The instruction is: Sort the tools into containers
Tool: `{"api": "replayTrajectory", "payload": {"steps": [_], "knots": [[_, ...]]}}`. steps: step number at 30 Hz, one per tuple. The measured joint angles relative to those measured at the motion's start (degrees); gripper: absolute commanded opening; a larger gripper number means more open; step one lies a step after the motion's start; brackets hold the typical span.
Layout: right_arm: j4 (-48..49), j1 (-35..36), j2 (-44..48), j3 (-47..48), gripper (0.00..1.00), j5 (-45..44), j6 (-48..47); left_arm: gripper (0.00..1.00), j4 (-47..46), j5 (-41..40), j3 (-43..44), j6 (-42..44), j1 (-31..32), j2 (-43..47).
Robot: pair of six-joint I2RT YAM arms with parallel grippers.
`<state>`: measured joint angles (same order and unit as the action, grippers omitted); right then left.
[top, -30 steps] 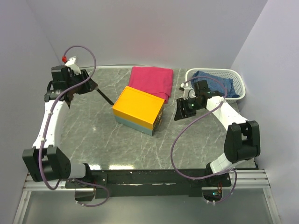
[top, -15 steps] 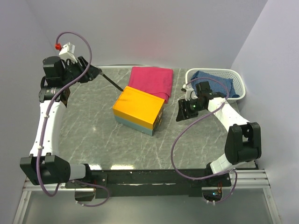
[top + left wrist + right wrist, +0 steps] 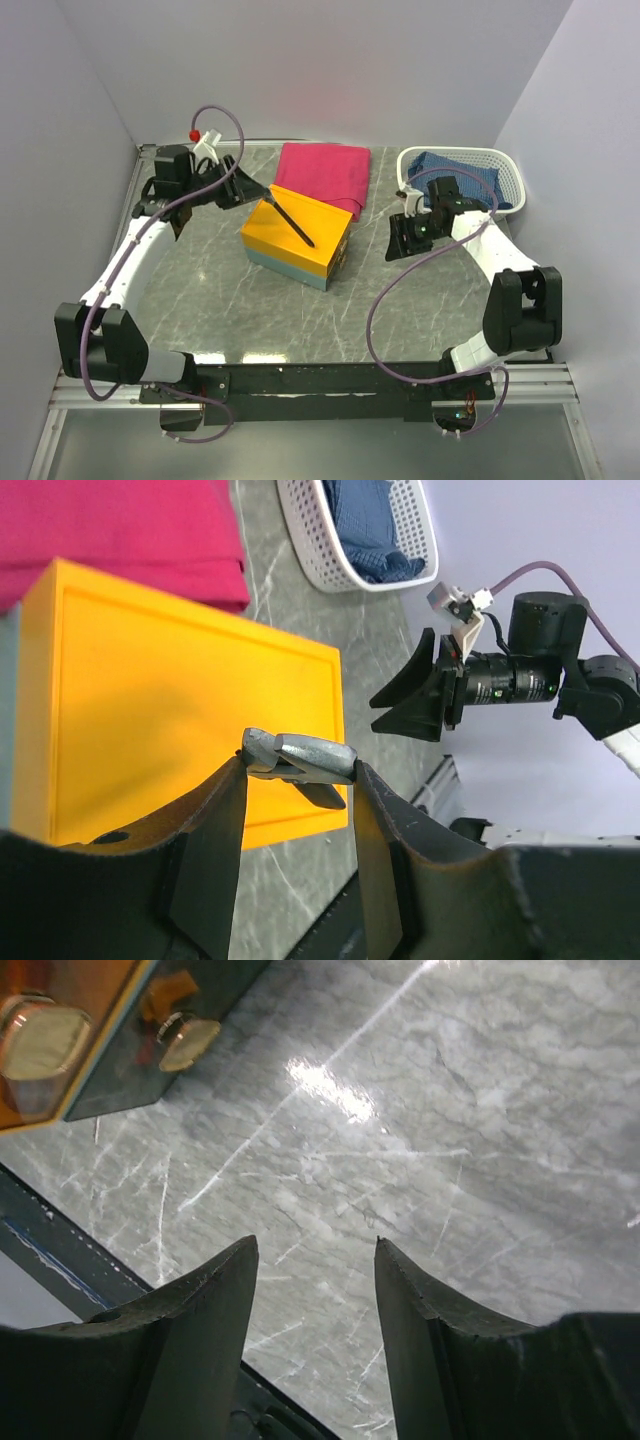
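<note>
My left gripper (image 3: 243, 189) is shut on a dark adjustable wrench (image 3: 296, 226) and holds it slanting over the orange-yellow top of the box (image 3: 322, 228). In the left wrist view the grey wrench head (image 3: 312, 755) is pinched between my fingertips above the box top (image 3: 150, 690). My right gripper (image 3: 400, 238) is open and empty, low over the table between the box and the white slotted basket (image 3: 505, 166). In the right wrist view it (image 3: 315, 1245) hangs over bare marble, with the box's latched side at upper left. No other tools show.
A pink folded cloth (image 3: 322, 172) lies behind the box. A blue cloth (image 3: 455, 178) lies in the basket. Walls close in the table at the back and both sides. The left wrist view also shows the basket (image 3: 305, 565) and the right arm's gripper (image 3: 412, 692).
My left arm has swung from the back-left corner to the right, carrying the wrench over the box top. My right gripper has shifted slightly right and stays open.
</note>
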<state>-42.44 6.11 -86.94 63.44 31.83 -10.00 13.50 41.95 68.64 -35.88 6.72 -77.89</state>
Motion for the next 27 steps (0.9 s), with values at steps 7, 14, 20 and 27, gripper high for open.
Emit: {"api": "replayTrajectory", "payload": {"steps": [7,14,20,27], "knots": [[-0.98,-0.98,1.22,-2.10,0.58,-0.92,-0.57,0.01,-2.27,0.44,-3.17,-4.90,-0.13,-2.62],[-1.09,-1.40,1.22,-2.12,0.58,-0.96,-0.61,0.01,-4.22,-0.28,-3.87,-8.83,-0.04,-5.66],[-1.14,-1.55,1.22,-2.12,0.58,-0.98,-0.61,0.01,-6.16,-1.55,-3.87,-11.06,1.29,-8.22],[-1.11,-1.57,1.18,-2.12,0.58,-0.96,-0.59,0.01,-6.71,-3.02,-5.16,-11.96,3.58,-8.66]]}}
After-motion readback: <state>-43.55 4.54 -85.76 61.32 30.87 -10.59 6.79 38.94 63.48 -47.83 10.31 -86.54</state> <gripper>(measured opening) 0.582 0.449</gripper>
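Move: Over the near-left part of the yellow-topped box, the left hand still grips the head of the adjustable wrench, whose handle slants down and to the right; the box's middle lies about level ahead, 8 cm right and 19 cm below. The red towel is roughly 18 cm ahead, 13 cm right and 28 cm lower. From the right hand, the box's middle sits some 21 cm left, 4 cm ahead and 4 cm lower. Lowering the wrench about 7 cm towards the box's yellow top, the left hand first eases some 2 cm forward, then shifts 2 to 3 cm right while its fingertips tip down around 15 degrees. At the end its hold on the wrench head ends, with the finger gap hardly changed. ##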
